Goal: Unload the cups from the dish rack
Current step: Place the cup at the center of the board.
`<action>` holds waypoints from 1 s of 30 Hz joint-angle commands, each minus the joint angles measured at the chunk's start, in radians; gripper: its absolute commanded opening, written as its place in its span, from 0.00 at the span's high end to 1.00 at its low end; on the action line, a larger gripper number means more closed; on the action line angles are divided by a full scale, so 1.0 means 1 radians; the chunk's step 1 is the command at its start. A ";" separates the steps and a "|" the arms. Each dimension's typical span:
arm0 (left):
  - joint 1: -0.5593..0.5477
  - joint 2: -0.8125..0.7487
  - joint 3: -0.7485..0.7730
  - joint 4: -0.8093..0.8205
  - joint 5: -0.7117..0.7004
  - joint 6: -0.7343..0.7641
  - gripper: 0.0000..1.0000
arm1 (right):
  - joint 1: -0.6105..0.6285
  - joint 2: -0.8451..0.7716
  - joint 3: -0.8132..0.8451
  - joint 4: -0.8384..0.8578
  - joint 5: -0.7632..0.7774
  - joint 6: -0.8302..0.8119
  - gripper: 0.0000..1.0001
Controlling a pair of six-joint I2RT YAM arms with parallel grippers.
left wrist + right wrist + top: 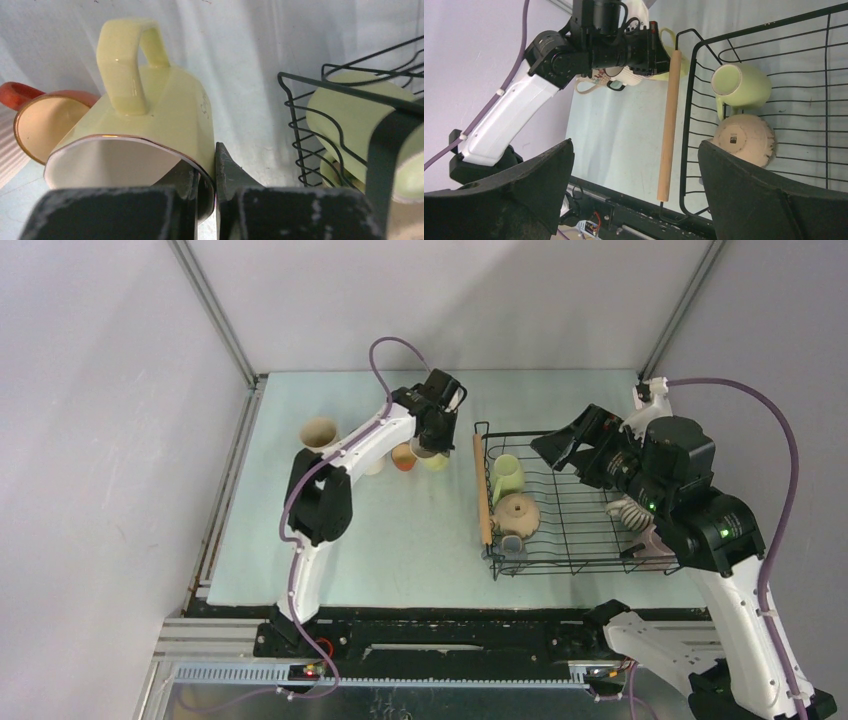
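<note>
My left gripper [428, 443] is shut on the rim of a pale yellow cup [437, 462], left of the dish rack [590, 565]. In the left wrist view one finger is inside the pale yellow cup [150, 120] and one outside, at my left gripper [215, 172]. An orange-red cup [403, 457] touches its side. A yellow-green cup [507, 477], an upturned tan cup [517, 513] and a grey cup [513, 548] lie in the rack. My right gripper [565, 445] hovers open over the rack's far side; through my right gripper [636, 145] I see the yellow-green cup [741, 87] and the tan cup [744, 140].
A tan cup [320, 433] stands upright far left on the table, a pale one [373, 466] under the left arm. The rack's wooden handle [481, 490] runs along its left side. A cream ribbed cup [628, 511] shows partly under the right arm.
</note>
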 commanded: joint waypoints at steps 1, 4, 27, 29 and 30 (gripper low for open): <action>-0.001 0.017 0.125 0.018 -0.037 0.039 1.00 | -0.001 -0.010 0.010 -0.002 0.007 -0.005 0.00; -0.003 0.039 0.140 0.013 -0.041 0.044 1.00 | -0.001 -0.013 0.009 -0.006 0.007 -0.007 0.00; -0.028 0.136 0.245 -0.028 -0.070 0.058 0.71 | -0.001 -0.029 0.027 -0.054 0.013 -0.023 0.00; -0.028 0.130 0.253 -0.027 -0.069 0.061 0.67 | 0.000 -0.028 0.026 -0.056 0.011 -0.022 0.00; -0.028 0.128 0.262 -0.030 -0.070 0.065 0.65 | -0.001 -0.028 0.026 -0.057 0.010 -0.022 0.00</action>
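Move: The pale yellow cup is already pinched by its rim in the left hand. Its spot on the open board lies about 3 cm ahead of that hand, 1 cm to its left and 11 cm down. The orange cup stands roughly 10 cm left and 1 cm ahead; the rack's far-left corner is some 8 cm right and 4 cm ahead, the light green cup in the rack 14 cm right and 4 cm back. From the right hand the spot is about 21 cm ahead, 18 cm left, 38 cm below. The yellow cup is set down on the board between the orange cup and the rack: the left hand lowers it some 2 cm, then stops sinking and eases about 1.5 cm forward and 1 cm right, turning barely 5 degrees, which lets the cup come upright in the pinch. Right at the end the fingers, one inside the cup and one outside, start to open around the rim. ##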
